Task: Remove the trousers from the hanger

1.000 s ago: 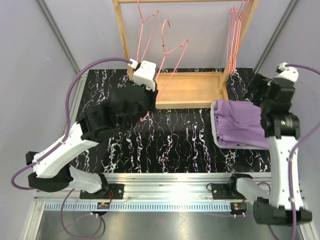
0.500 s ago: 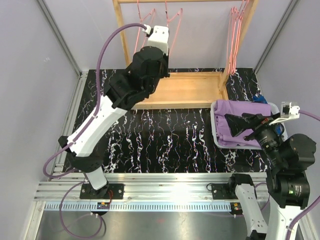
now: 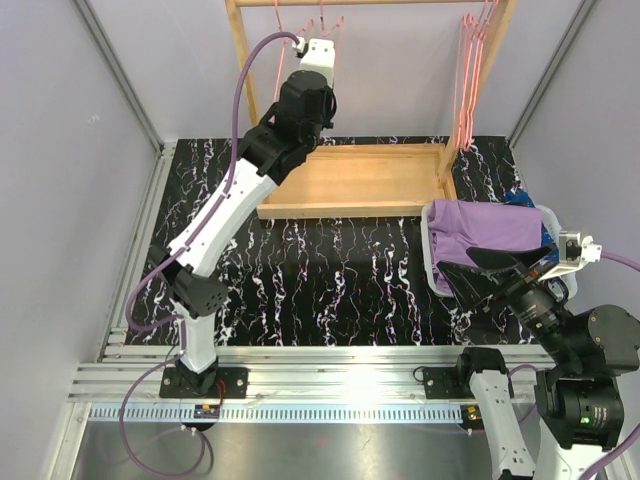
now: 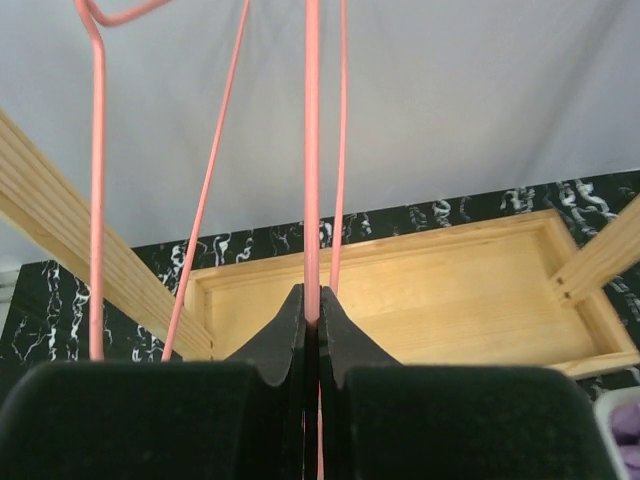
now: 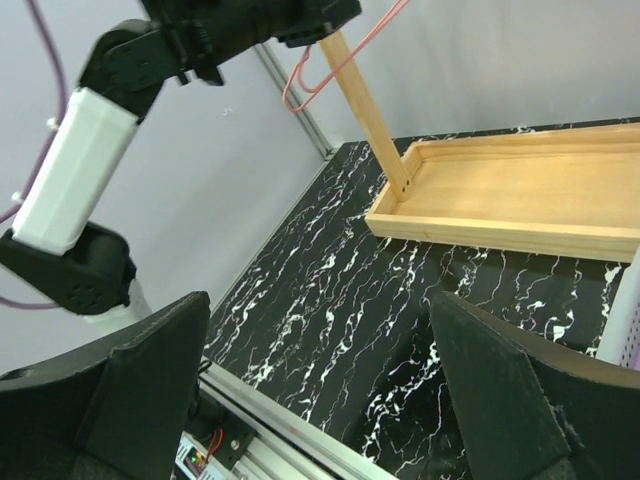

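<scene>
The lilac trousers [image 3: 490,232] lie heaped in a white bin [image 3: 431,262] at the right. A bit of the dark blue patterned trousers [image 3: 522,198] peeks out behind them. High at the wooden rack's top, my left gripper [image 4: 312,312] is shut on the wire of a bare pink hanger [image 4: 312,150]. In the top view that hanger [image 3: 334,24] hangs near the top rail, and no cloth is on it. My right gripper [image 3: 478,278] stands open over the bin's near edge with nothing between its fingers. It shows wide open in its wrist view [image 5: 320,310].
The wooden rack's tray base [image 3: 370,180] stands at the back centre, with upright posts on both sides. More pink hangers [image 3: 468,70] hang at the rack's right post. The black marbled tabletop [image 3: 330,270] lies between the arms.
My left arm has moved over to the rack's top rail, carrying the pink hanger. The right arm has pulled back from the bin toward the near edge, still open.
</scene>
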Tool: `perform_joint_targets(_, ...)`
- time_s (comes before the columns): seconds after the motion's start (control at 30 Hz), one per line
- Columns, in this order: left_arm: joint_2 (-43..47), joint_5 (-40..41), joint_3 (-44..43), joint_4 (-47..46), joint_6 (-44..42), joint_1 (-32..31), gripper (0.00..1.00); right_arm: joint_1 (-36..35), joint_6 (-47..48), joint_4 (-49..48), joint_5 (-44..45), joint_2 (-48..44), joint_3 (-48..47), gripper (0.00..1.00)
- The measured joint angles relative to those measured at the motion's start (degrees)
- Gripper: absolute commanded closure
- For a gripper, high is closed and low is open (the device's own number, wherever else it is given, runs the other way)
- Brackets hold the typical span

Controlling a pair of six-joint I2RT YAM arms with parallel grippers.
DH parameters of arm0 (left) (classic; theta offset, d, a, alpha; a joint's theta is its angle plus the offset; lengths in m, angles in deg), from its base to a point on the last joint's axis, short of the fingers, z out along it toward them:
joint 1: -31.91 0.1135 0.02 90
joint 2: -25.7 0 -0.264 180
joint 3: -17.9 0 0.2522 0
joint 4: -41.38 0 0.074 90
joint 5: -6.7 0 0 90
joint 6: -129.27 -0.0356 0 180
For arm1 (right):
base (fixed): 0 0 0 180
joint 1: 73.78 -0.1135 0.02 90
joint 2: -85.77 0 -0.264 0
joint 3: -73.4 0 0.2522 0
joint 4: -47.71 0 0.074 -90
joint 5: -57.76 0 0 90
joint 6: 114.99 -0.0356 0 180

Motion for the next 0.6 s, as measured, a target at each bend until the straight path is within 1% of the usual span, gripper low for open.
perform_joint_targets(0.17, -2.29, -2.25, 0.55, 1.22, 1.57, 4.57, 1.0, -1.18, 0.02, 0.9, -0.2, -0.42, -0.02, 0.01)
perform_joint_targets(0.27, -2.86, -3.69, 0.22, 1.88, 2.47, 6.27, 1.0, -1.51, 0.0, 1.2, -0.44, -0.44, -0.02, 0.01)
perform_joint_targets(0.43, -2.95, -6.25, 0.26, 2.58, 4.42, 7.23, 1.0, -1.66, 0.0, 1.6, -0.57, -0.46, -0.02, 0.01)
perform_joint_targets(0.53, -2.21, -7.17, 2.23, 2.51, 6.14, 7.23, 1.0, -1.66, 0.04, 1.64, -0.55, -0.46, -0.02, 0.01)
perform_joint_targets(0.6, -0.98, -7.87, 4.59, 2.01, 7.39, 7.26, 0.95, -1.66, 0.28, 1.92, -0.37, -0.46, -0.02, 0.0)
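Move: The left hand already grips one side of an empty pink hanger and is bringing it to the rack's top rail, where the hanging spot is about 8 cm ahead, 3 cm to its left and some 18 cm above. Another hanger hangs roughly 8 cm left and 8 cm ahead, its middle slightly higher; the rack's left post stands about 13 cm left and 10 cm ahead. From the right hand, the hanging spot is about 40 cm ahead, 20 cm left and 18 cm up. The left hand, its fingers staying shut on the hanger's side, sinks about 5 cm in all while easing forward and to its left by some 3 cm each, bringing the hanger along under the rail towards the one already hanging there, to hang its hook on the rail. The sideways and forward travel is done by halfway and the rest is almost all lowering, with the wrist tipping down a little, under 10 degrees. ##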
